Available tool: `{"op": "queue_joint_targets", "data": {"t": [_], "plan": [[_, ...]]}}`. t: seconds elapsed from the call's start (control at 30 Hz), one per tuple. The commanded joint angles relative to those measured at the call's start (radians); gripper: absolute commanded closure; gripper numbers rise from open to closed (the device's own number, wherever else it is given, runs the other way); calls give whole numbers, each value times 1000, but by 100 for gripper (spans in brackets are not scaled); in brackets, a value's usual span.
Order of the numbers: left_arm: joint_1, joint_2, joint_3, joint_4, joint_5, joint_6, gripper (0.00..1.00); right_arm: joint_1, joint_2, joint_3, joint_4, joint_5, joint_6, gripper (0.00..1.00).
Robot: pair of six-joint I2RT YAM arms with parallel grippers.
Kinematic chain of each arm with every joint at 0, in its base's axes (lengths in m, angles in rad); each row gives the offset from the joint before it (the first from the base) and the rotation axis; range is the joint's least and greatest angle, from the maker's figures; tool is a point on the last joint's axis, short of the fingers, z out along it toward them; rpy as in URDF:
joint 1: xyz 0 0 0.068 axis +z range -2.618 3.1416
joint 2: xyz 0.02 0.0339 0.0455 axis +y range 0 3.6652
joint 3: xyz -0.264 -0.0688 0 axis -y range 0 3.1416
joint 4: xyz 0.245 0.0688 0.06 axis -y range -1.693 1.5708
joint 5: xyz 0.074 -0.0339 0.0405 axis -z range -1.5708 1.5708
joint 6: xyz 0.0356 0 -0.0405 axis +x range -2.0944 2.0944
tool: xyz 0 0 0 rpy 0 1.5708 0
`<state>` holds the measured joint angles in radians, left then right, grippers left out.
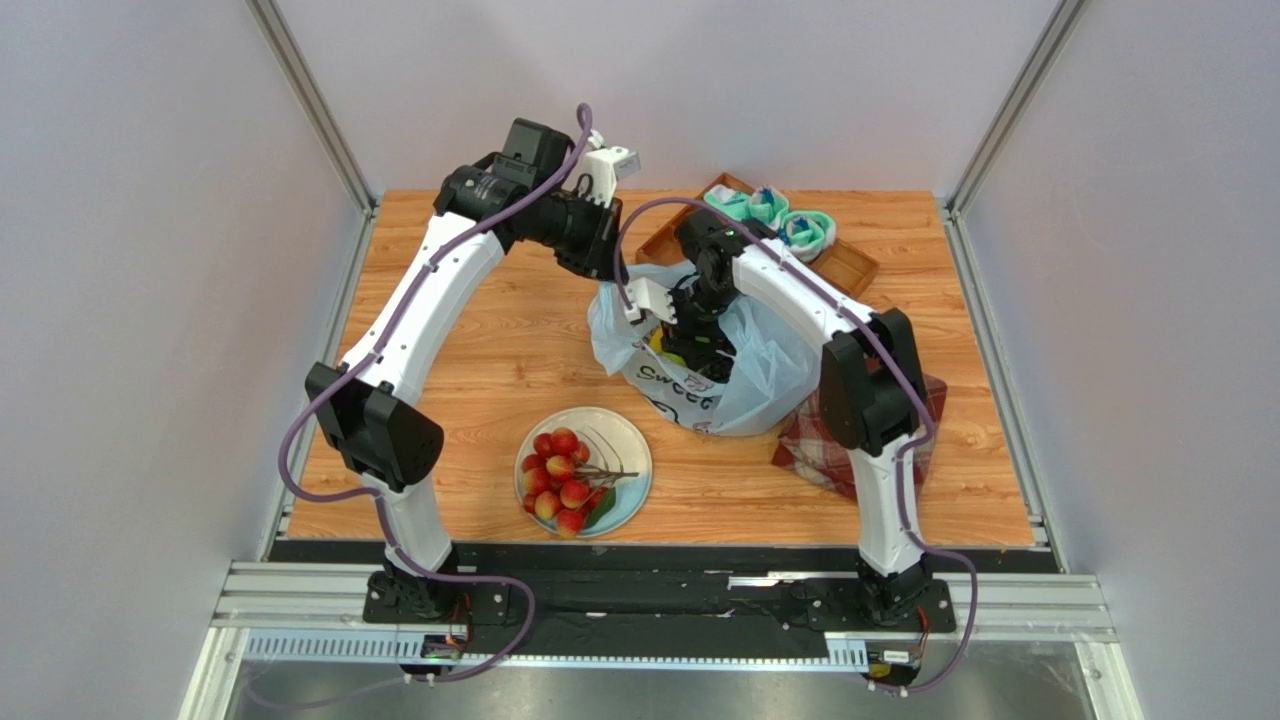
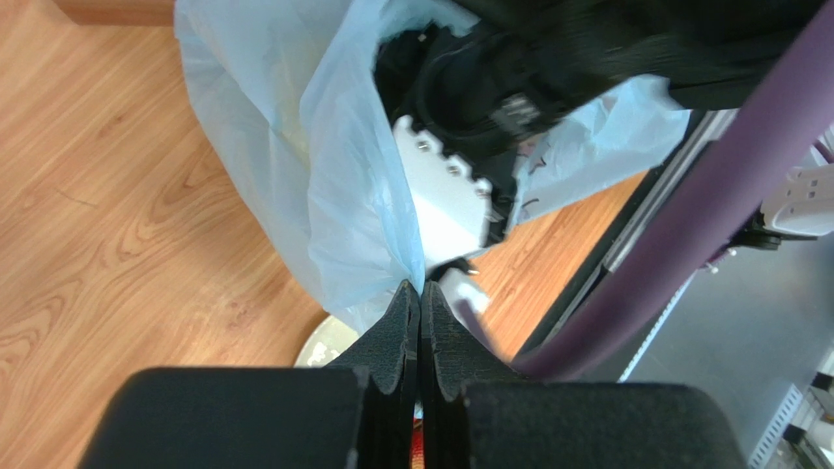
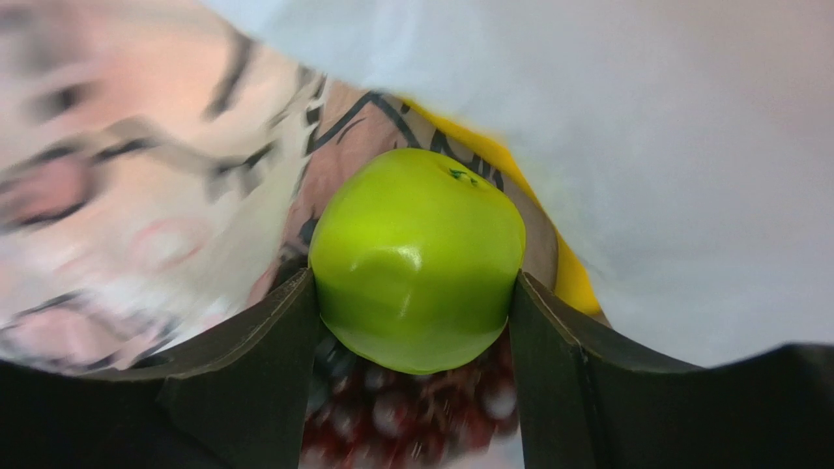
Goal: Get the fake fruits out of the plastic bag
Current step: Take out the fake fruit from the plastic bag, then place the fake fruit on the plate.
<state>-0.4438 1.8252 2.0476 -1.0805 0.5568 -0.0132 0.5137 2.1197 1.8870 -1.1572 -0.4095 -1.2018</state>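
The pale-blue plastic bag stands open mid-table. My left gripper is shut on its rim and holds the mouth up. My right gripper reaches down inside the bag. Its two fingers press on either side of a green apple. Under the apple lies a dark purple grape bunch, and a yellow banana shows behind it. In the top view the right gripper is sunk in the bag's mouth. A cluster of small red fruits lies on a white plate in front of the bag.
A wooden tray with teal-white rolled socks sits at the back right. A red plaid cloth lies right of the bag, partly under the right arm. Grey walls close in on both sides.
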Motion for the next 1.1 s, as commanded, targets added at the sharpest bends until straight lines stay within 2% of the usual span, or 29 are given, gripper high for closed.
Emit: {"op": "queue_joint_targets", "data": {"t": [0.0, 0.13, 0.3, 0.4, 0.57, 0.73, 1.07], "plan": [[-13, -32, -9, 2, 45, 12, 100, -11, -259, -46, 66, -37, 86, 57], [-13, -27, -1, 7, 49, 12, 100, -11, -447, -107, 86, -66, 137, 56], [-13, -20, 22, 5, 12, 12, 100, 20, -578, -115, 8, -118, 218, 54], [-13, -12, 34, 10, 9, 12, 100, 94, -655, -141, -15, -132, 258, 52], [-13, 8, 75, 11, -53, 31, 100, 321, -688, -232, 51, -55, 260, 52], [-12, -15, 94, 8, -95, 45, 100, 422, -587, -296, 178, -35, 274, 53], [-10, -138, -4, -12, -139, 79, 100, 401, -258, -198, 272, 41, 309, 55]]}}
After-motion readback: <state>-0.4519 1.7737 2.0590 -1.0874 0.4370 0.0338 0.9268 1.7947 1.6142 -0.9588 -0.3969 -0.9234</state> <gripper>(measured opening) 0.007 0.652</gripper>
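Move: The right hand, down inside the plastic bag, already grips the green apple; the plate it is taken to lies some 23 cm back and 13 cm to the left, about 6 cm lower. The red fruits on the plate are about 24 cm back and 16 cm left. In the bag, dark grapes sit some 4 cm to the right, level fore and aft. From the left hand, the green apple is about 3 cm back, 9 cm right and 19 cm below. Up first and fast, the right hand lifts the gripped green apple some 21 cm out of the bag, swings back and left to clear the rim, then sinks about 15 cm towards the plate while easing slightly forward. It tilts left-side-up by some 20 degrees on the way and mostly levels again, grip unchanged. The left hand keeps the bag's rim pinched, almost in place. ##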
